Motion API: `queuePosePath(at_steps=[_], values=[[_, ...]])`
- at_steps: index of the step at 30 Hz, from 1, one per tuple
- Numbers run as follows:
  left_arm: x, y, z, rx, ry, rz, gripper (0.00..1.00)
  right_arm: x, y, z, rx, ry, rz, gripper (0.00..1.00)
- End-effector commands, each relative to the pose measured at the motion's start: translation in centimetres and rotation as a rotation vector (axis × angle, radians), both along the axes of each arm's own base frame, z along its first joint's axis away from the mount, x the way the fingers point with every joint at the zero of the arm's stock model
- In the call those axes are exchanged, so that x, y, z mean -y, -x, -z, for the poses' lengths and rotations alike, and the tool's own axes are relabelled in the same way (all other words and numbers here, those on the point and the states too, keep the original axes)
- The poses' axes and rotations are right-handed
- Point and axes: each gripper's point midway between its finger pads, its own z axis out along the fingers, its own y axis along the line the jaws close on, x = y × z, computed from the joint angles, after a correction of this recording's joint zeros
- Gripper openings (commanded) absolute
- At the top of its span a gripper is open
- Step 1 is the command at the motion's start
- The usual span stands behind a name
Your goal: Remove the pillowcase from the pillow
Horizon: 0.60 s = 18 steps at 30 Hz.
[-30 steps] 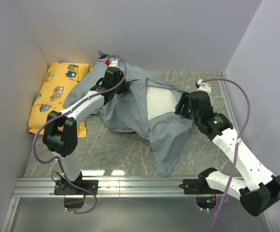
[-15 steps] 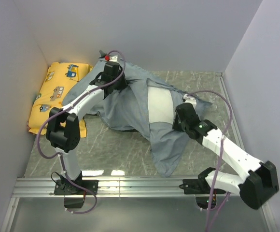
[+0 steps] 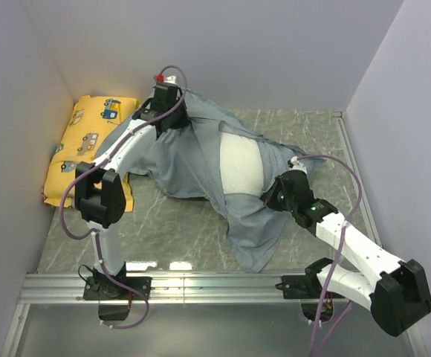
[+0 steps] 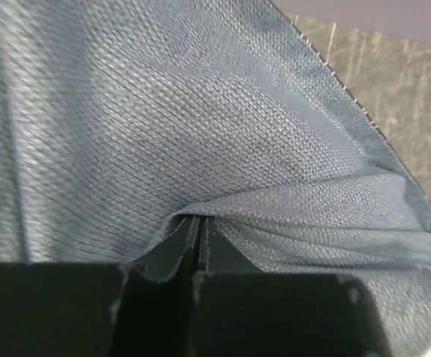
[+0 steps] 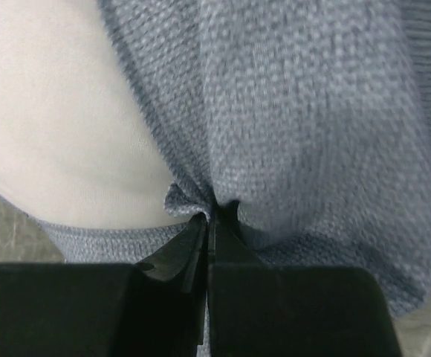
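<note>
The grey-blue pillowcase [image 3: 193, 160] lies rumpled across the middle of the table, and its opening gapes over the white pillow [image 3: 241, 165]. At the back, near the wall, my left gripper [image 3: 180, 119] is shut on a fold of the pillowcase [image 4: 201, 111]; the cloth bunches between the closed jaws [image 4: 198, 222]. My right gripper [image 3: 270, 195] is at the pillow's near right side. It is shut on a pinch of the pillowcase [image 5: 312, 111] at its hem [image 5: 214, 212], right beside the bare pillow [image 5: 52, 126].
A yellow vehicle-print cushion [image 3: 89, 145] lies against the left wall, partly under the left arm. Walls close in on the left, back and right. A flap of the pillowcase [image 3: 256, 238] trails toward the metal rail [image 3: 215, 282] at the near edge.
My right gripper came left and nearer along the pillow's edge and shut on the pillowcase. My left gripper drew its fold toward the back wall. More white pillow shows.
</note>
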Motion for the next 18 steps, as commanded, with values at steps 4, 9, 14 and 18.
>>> queuePosePath(at_steps=[4,9,14,18], values=[[2.5,3.2,-3.5,0.099,-0.143,0.028,0.22,-1.7,0.9,2.2,-0.075,-0.079,-0.05,0.0],[2.5,5.4,-7.3,0.172,-0.219,0.007,0.43,-1.9,0.7,1.8,-0.066,-0.079,-0.056,0.0],[3.7,9.1,-10.7,0.239,-0.284,0.037,0.61,-2.0,0.3,1.6,-0.06,-0.074,-0.058,0.0],[5.5,12.7,-11.4,0.26,-0.343,0.075,0.74,-2.2,0.1,1.5,-0.062,-0.065,-0.075,0.0]])
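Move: Around 14 cm back from the left hand, some 17 cm to its right and 15 cm below lies the middle of the white pillow's bare patch. The yellow pillow lies about 28 cm left and 10 cm back of the left hand. From the right hand, still shut on the hem of the pillowcase, the bare patch is about 9 cm ahead, 7 cm left and a little lower, and the case's loose flap is some 12 cm back and 2 cm left. Letting go of the grey pillowcase fold, the left hand opens wide while drawing back about 10 cm and to the right some 6 cm, climbing about 8 cm after a level start, over the case and sideways towards the bare pillow; its left side rolls up about 15 degrees and the fingers tip up slightly. The right hand keeps its pinch on the hem, easing slightly down and left. ##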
